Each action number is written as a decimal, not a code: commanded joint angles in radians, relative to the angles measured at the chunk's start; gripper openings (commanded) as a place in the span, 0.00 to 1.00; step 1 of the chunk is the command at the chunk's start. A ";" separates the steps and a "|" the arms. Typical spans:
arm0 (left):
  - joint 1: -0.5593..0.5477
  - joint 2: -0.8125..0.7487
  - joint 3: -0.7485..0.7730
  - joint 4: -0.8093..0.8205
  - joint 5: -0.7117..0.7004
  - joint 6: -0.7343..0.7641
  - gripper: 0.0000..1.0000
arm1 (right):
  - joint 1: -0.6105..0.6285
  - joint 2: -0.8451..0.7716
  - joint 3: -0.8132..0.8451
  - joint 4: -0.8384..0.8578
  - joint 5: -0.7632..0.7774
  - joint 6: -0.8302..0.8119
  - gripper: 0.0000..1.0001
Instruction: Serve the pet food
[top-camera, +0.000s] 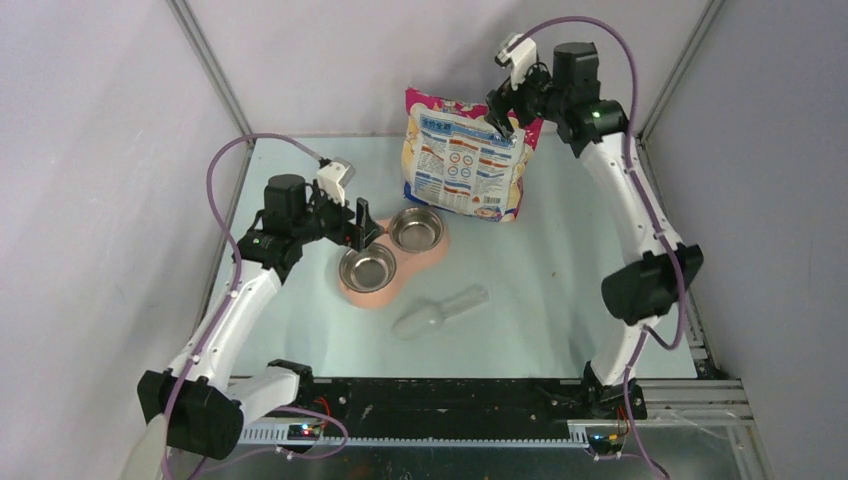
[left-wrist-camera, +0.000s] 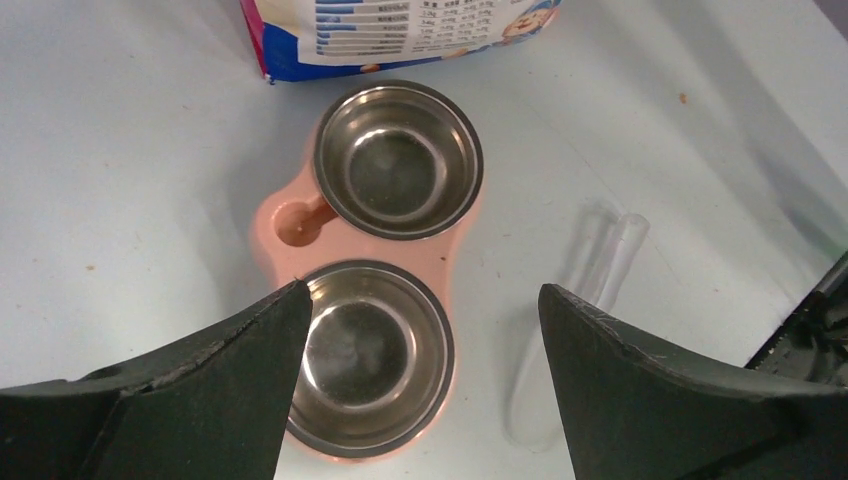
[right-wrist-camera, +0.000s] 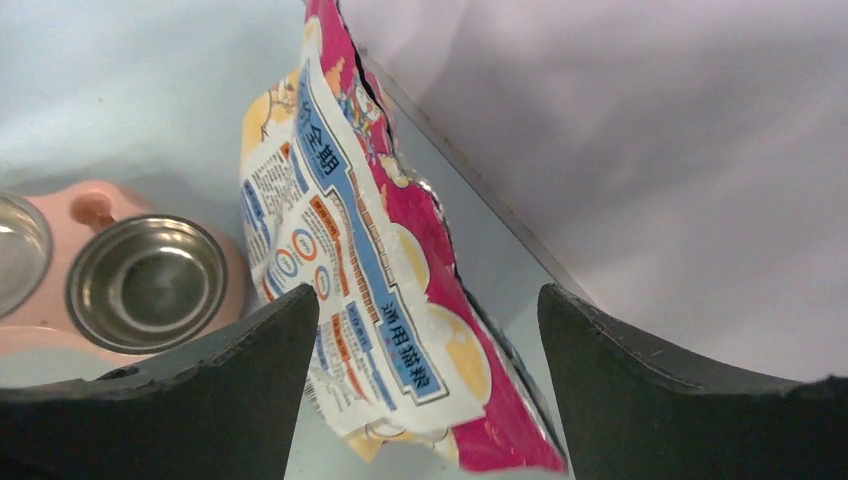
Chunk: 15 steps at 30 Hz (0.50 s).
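Note:
No pet food shows in any view. A pink, white and blue printed bag (top-camera: 465, 160) stands upright at the back of the table. My right gripper (top-camera: 498, 118) hovers at its top right corner, open. In the right wrist view the bag (right-wrist-camera: 370, 260) lies between and beyond the spread fingers of the right gripper (right-wrist-camera: 427, 290), with no pinch visible. A pink feeder (top-camera: 352, 292) holds two empty steel bowls (top-camera: 368, 268) (top-camera: 417, 230). My left gripper (top-camera: 361, 228) hangs open well above the near bowl (left-wrist-camera: 370, 355), nothing between its fingers (left-wrist-camera: 250, 350).
A translucent plastic scoop (top-camera: 440, 312) lies on the table right of the feeder, also visible in the left wrist view as the scoop (left-wrist-camera: 590, 290). Grey walls and metal frame posts close in the back and sides.

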 joint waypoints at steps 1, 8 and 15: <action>-0.005 -0.049 -0.025 0.061 0.055 -0.035 0.91 | -0.021 0.117 0.114 -0.048 -0.077 -0.075 0.83; -0.006 -0.070 -0.032 0.024 0.044 -0.019 0.91 | -0.049 0.302 0.347 -0.261 -0.179 -0.076 0.70; -0.005 -0.068 -0.021 0.027 0.035 -0.010 0.91 | -0.052 0.266 0.288 -0.327 -0.178 -0.104 0.38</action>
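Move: The pet food bag stands under my right hand: its middle is about level with the hand, some 8 cm to the left and 22 cm below, with the right part of its top edge just ahead of and below the open fingers. The farther bowl lies about 10 cm back, 20 cm left and 34 cm down; the nearer bowl about 19 cm back and 30 cm left, as low. From my left hand the bag is roughly 17 cm ahead, 19 cm right and 9 cm down. I sink my right hand about 9 cm onto the bag's top edge, going out some 5 cm as I drop and easing back about a centimetre at the end. The fingers tip down some 15 degrees and, late in the descent, close to about half open, one on either side of the edge near its right corner; whether they touch it yet can't be seen. ##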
